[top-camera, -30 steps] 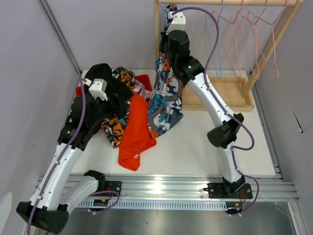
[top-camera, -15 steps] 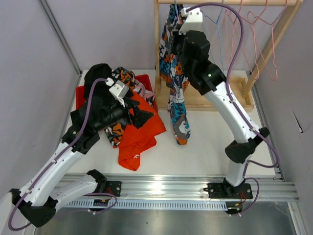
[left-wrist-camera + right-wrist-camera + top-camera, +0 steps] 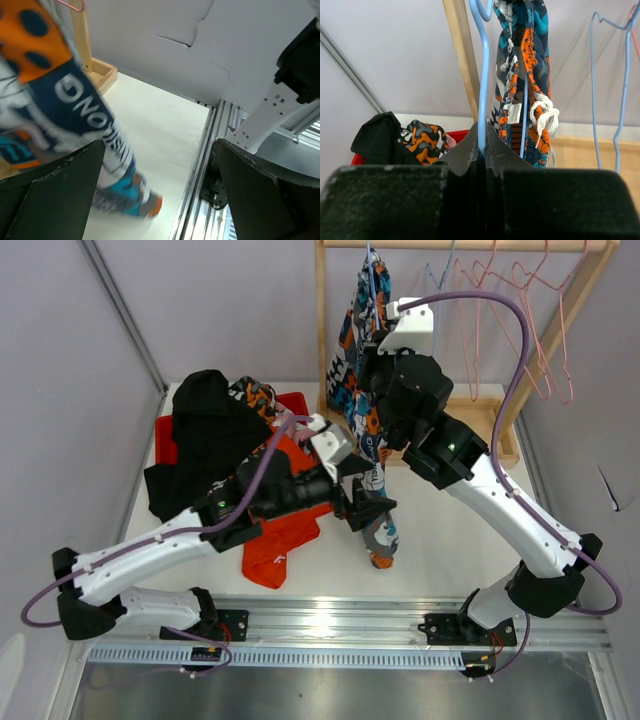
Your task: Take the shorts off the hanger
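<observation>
The blue shorts [image 3: 362, 390] with orange-white print hang long from a blue wire hanger [image 3: 481, 75], their lower end near the table at the front. My right gripper [image 3: 481, 145] is shut on the hanger's wire, just in front of the shorts' waistband [image 3: 525, 60] and its white drawstring. My left gripper [image 3: 368, 505] is open beside the lower leg of the shorts. In the left wrist view the shorts [image 3: 75, 110] hang blurred by the left finger, and nothing lies between the fingers [image 3: 265, 200].
Black shorts [image 3: 205, 430], blotched orange-black-white shorts [image 3: 255, 398] and plain orange shorts [image 3: 285, 530] lie piled over a red bin [image 3: 300, 405] on the left. The wooden rack [image 3: 325, 330] holds pink hangers [image 3: 540, 310] and a bare blue hanger [image 3: 620, 100]. The metal rail [image 3: 340, 625] runs along the front.
My right arm has carried the hanger and shorts rightward and up, so they now hang straight. My left arm has swung right from the pile to the shorts' lower end, still open.
</observation>
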{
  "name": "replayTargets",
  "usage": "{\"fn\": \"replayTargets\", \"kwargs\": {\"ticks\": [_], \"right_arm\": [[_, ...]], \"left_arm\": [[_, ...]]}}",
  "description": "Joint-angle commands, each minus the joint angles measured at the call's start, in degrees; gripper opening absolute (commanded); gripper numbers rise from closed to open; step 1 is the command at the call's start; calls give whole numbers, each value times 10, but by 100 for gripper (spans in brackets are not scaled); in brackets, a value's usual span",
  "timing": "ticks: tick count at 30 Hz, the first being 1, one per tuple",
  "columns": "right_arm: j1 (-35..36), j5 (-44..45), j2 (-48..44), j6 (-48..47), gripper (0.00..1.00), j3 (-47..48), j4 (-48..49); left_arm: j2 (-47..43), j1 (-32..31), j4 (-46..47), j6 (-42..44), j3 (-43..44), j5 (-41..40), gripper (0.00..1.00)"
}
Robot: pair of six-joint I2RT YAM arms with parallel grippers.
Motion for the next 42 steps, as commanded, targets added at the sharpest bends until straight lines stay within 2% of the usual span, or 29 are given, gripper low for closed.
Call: {"fn": "replayTargets", "kwargs": {"ticks": [1,5,6,8,11,13,14,15,16,18,19,20,25,30,34,35,39,42], "right_arm": [[15,44,-52,4,0,-16,106],[21,52,-72,17,0,-27,99],[25,54,-75,18,0,-29,99],[28,57,-86,17,0,-31,96],[35,57,-100,24,0,-34,86],[40,58,-107,26,0,-40,86],[42,60,-113,26,0,-43,86],[44,61,-117,26,0,-45,87],[47,61,-120,27,0,-51,87],[48,64,-127,26,0,-55,87],[48,64,-129,28,0,-57,86],[49,67,-131,28,0,-58,87],[48,73,-129,20,0,-55,91],[42,76,-116,-5,0,-25,89],[26,67,-95,-20,0,20,74],[21,64,-88,-23,0,35,67],[16,60,-59,-35,0,117,32],[14,59,-51,-45,0,139,35]], "left_arm": [[46,-29,66,15,36,-67,99],[75,-52,91,21,39,-116,99],[78,-61,98,22,37,-158,99],[87,-64,106,31,33,-188,99],[99,-64,110,49,35,-252,95],[106,-65,109,55,44,-317,88],[109,-65,106,65,46,-334,79],[114,-65,107,71,53,-346,74],[117,-65,109,76,57,-364,60],[123,-65,115,83,63,-374,42],[125,-65,115,83,65,-380,7],[125,-65,113,79,67,-384,0],[91,-91,122,74,28,-384,0],[29,-198,145,55,-61,-443,0],[-15,-321,153,37,-141,-522,0],[-19,-340,147,31,-148,-558,0],[-29,-397,115,-23,-189,-609,0],[-24,-418,104,-75,-224,-615,0]]}}
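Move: The patterned shorts hang from the blue hanger in the right hand; their middle is some 13 cm ahead of the open left hand, about 4 cm to its right and 4 cm higher. From the right hand it lies about 5 cm ahead, 3 cm right and 12 cm below. On the table, roughly 30 cm below the left hand, the orange shorts lie about 12 cm ahead and 17 cm left, the black shorts about 28 cm ahead and 33 cm left. Rightward and slightly down, then about 7 cm forward with a counter-clockwise turn, the left hand reaches for the hanging leg and shuts fully, then pulls back some 18 cm, sinking, with its shut fingers empty. The right hand keeps its grip on the blue hanger, drawing it back and right before lifting it, about 8 cm up in all. ##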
